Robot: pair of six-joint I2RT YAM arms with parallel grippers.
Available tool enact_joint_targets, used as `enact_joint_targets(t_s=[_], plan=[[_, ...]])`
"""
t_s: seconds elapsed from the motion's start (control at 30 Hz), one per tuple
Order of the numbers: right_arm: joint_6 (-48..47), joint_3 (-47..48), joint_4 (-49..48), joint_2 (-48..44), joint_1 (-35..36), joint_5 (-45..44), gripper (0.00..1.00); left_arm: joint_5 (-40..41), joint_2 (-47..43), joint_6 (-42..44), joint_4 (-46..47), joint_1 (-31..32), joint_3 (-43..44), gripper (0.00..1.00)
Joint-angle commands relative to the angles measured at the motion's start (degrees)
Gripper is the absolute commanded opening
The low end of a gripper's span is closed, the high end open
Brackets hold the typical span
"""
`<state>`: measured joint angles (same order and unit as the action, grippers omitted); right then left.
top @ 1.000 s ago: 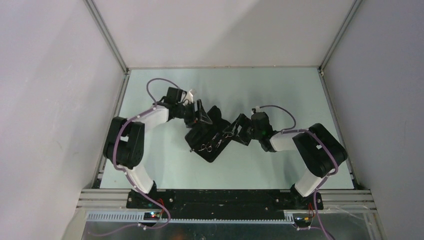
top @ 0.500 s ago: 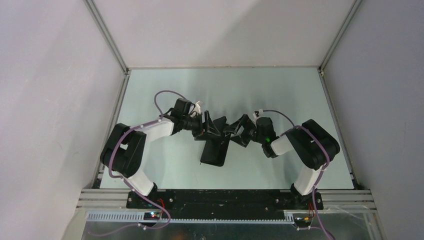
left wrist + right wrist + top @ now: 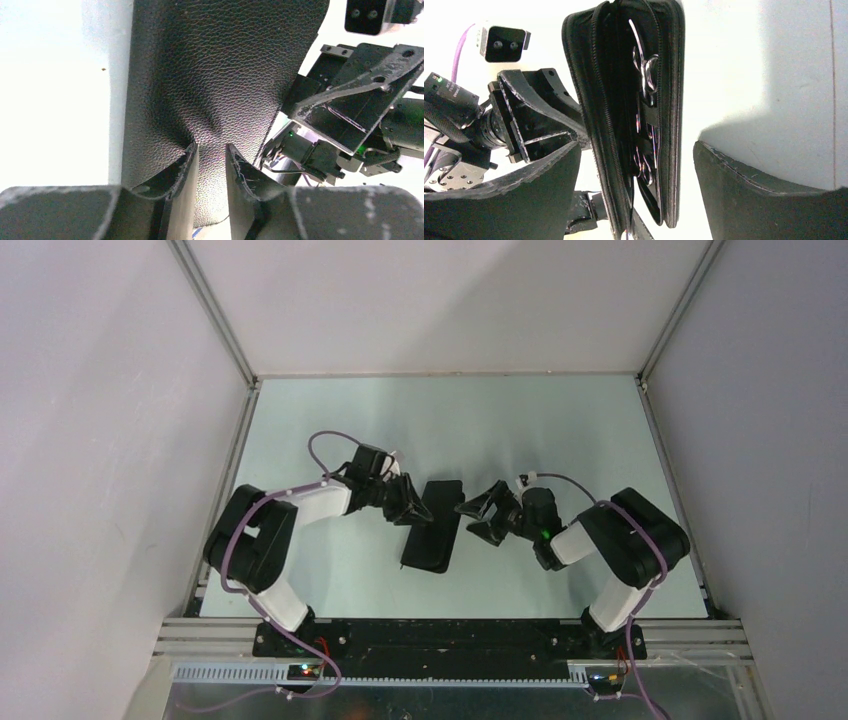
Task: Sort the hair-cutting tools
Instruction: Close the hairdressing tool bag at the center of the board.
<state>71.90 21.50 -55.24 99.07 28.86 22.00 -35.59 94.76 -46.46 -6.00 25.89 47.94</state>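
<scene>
The black fabric case [image 3: 432,525] lies folded over at mid-table. In the right wrist view I see it edge-on, its halves slightly apart [image 3: 624,115]. Silver scissors [image 3: 646,65] are strapped inside, with more ring handles [image 3: 644,167] lower down. I cannot make out the combs. My left gripper [image 3: 410,502] is at the case's left edge, and its jaws [image 3: 212,150] are slightly apart on the leather cover [image 3: 215,75], which puckers at the fingertips. My right gripper [image 3: 480,512] hovers just right of the case, open wide [image 3: 636,150], and touches nothing.
Metal frame rails [image 3: 215,490] border the pale table [image 3: 450,410] on the left, right and back. Plain walls rise behind them. The two arm bases sit on the black bar [image 3: 450,640] at the near edge.
The case lay open with scissors showing; its cover has been folded over. My left jaws have narrowed onto the cover. The right gripper has moved only slightly.
</scene>
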Motion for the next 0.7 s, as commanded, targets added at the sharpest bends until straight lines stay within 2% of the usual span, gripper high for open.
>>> enact_joint_targets(t_s=[0.0, 0.17, 0.33, 0.43, 0.57, 0.67], plan=[[-2.51, -1.47, 3.25, -3.76, -0.16, -1.34, 0.86, 2.21, 0.71, -1.10, -1.41, 1.33, -0.15, 0.30], [-5.62, -0.46, 8.52, -7.38, 0.26, -2.30, 0.82, 3.60, 1.75, -2.11, -1.84, 2.77, 0.43, 0.29], [-8.47, 2.72, 15.88, -6.72, 1.35, -2.43, 0.77, 4.02, 2.05, -3.37, -1.08, 3.40, 0.62, 0.28], [-8.79, 3.92, 16.19, -4.04, 1.74, -1.32, 0.67, 4.23, 1.74, -3.49, -1.14, 3.46, 0.65, 0.27], [-9.11, 4.48, 16.25, -0.66, 2.24, -0.07, 0.48, 4.58, 0.95, -3.78, -1.38, 3.51, 0.56, 0.28], [-10.07, 4.71, 18.02, 0.29, 2.01, -0.17, 0.32, 4.63, -0.89, -4.21, -1.54, 3.39, 0.32, 0.34]])
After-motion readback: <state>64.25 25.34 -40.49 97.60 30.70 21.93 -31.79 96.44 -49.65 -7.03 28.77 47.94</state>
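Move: The left hand's fingertips are already on the upper cover of the half-shut tool bag; the bag's middle lies about 2 cm back, 1 cm to the right and 3 cm below them. From the right hand, the bag's open edge is roughly 2 cm to the left, 1 cm back and 2 cm below, with the bag's middle some 5 cm left, 1 cm back and 2 cm below. The small tab sticks out 10 cm back and 4 cm left of the left hand, 4 cm below. Down and slightly back, the left fingers press the bag's upper cover about 1.5 cm lower, then stay there. The right hand first eases about 1 cm back and to its right, then drops some 2.5 cm and swings back left to the open edge, rolling its left side down about 10 degrees while its wide-open fingers close roughly halfway around the zipper edge. ##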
